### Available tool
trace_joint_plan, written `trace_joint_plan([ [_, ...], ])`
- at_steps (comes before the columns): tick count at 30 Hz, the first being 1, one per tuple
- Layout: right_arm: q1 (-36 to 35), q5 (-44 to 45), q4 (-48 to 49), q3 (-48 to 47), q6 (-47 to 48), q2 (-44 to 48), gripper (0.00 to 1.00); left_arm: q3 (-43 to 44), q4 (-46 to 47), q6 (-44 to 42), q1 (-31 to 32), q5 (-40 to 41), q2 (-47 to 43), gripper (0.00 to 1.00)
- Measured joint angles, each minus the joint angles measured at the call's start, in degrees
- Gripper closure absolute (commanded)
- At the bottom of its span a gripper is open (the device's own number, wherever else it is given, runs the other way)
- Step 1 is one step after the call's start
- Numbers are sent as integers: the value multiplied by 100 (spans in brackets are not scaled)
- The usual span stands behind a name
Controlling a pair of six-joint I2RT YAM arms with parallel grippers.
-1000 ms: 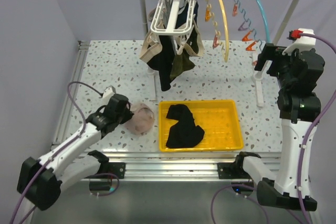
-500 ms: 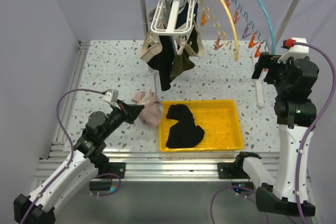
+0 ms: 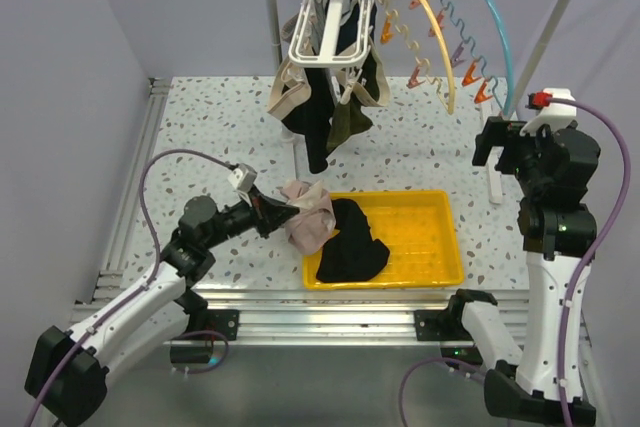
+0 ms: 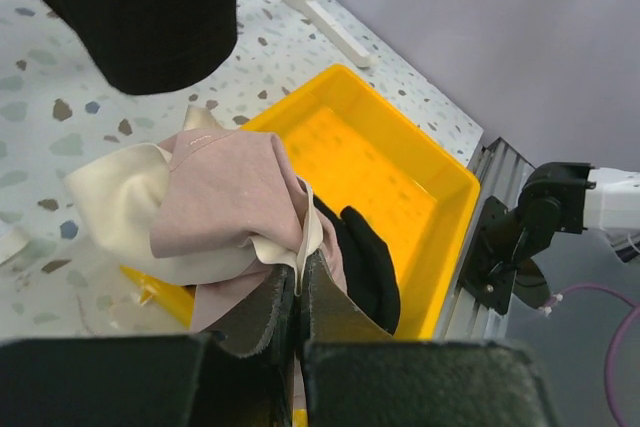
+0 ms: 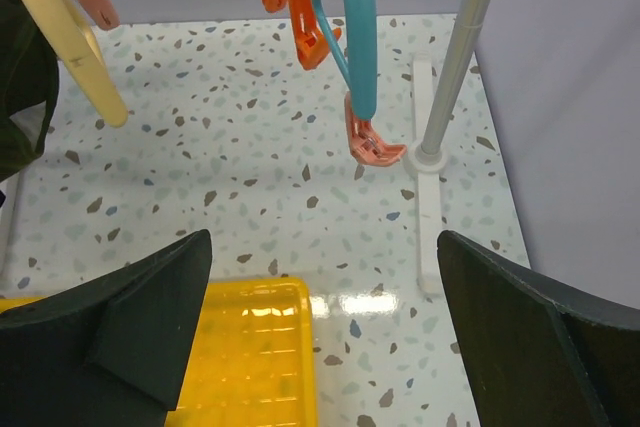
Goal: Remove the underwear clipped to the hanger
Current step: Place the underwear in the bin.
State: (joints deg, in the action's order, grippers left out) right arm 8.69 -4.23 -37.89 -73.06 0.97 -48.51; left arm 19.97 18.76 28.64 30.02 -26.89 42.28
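A white clip hanger [image 3: 320, 42] hangs on the rail with black [image 3: 315, 122], beige [image 3: 285, 92] and olive [image 3: 347, 122] underwear clipped to it. My left gripper [image 3: 285, 213] [image 4: 298, 272] is shut on a pale pink-beige underwear [image 3: 310, 217] [image 4: 215, 197], held over the left rim of the yellow tray [image 3: 452, 247] [image 4: 410, 182]. Another black underwear [image 3: 350, 245] [image 4: 368, 259] lies inside that tray. My right gripper [image 3: 493, 142] [image 5: 325, 239] stands open and empty, up at the right near the rack post.
A yellow curved hanger [image 3: 425, 12] and a blue one [image 3: 497, 22] with orange clips [image 5: 300, 27] hang to the right on the rail. The rack's right post [image 5: 455, 67] and its foot [image 5: 428, 197] stand beside my right gripper. The rack's left post [image 3: 272, 17] rises behind the clipped garments.
My left arm has carried the pink-beige underwear rightward from the table to the tray's left rim. The right arm has sunk slightly and turned left. The yellow hanger has swung.
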Motion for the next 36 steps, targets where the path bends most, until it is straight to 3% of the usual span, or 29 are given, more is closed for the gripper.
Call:
trace_joint_plan([
  [9, 0, -136, -22, 173, 37, 177, 1, 35, 1088, 232, 610, -81, 966, 99],
  [20, 0, -284, -24, 295, 33, 157, 1, 835, 1421, -4, 1816, 817, 2522, 95],
  [23, 0, -304, -26, 295, 50, 136, 1, 1045, 1381, -162, 2105, 1113, 2916, 77],
  [27, 0, -413, -63, 295, 188, 103, 1, 1283, 1266, -446, 2461, 1576, 3261, 32],
  [30, 0, -575, -162, 295, 393, 90, 2, 1305, 1207, -640, 2677, 1974, 3246, 19],
  [36, 0, -1086, -511, 229, 992, 50, 2, 1266, 990, -1058, 2850, 2614, 2566, 14],
])
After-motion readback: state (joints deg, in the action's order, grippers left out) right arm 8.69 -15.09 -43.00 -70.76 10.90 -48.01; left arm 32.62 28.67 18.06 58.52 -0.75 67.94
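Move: About 20 cm to the right of the left hand, 3 cm nearer the base and some 13 cm below is the middle of the yellow bin; that hand already pinches the pink underwear. The black underwear in the bin lies roughly 13 cm right of the hand, 2 cm back, at the same depth. A hanging black garment's lower end is about 11 cm ahead, 4 cm right and 5 cm above. From the right hand the bin is some 18 cm left, 10 cm back and 27 cm below. Carrying the pinched pink underwear about 13 cm to the right over the bin, the left hand sinks some 4 cm late in the reach and turns slightly clockwise. Its fingers open wide and let go above the black underwear, then it lifts about 3 cm. The empty, open right hand eases down and left a few centimetres, its fingers swinging counter-clockwise. ##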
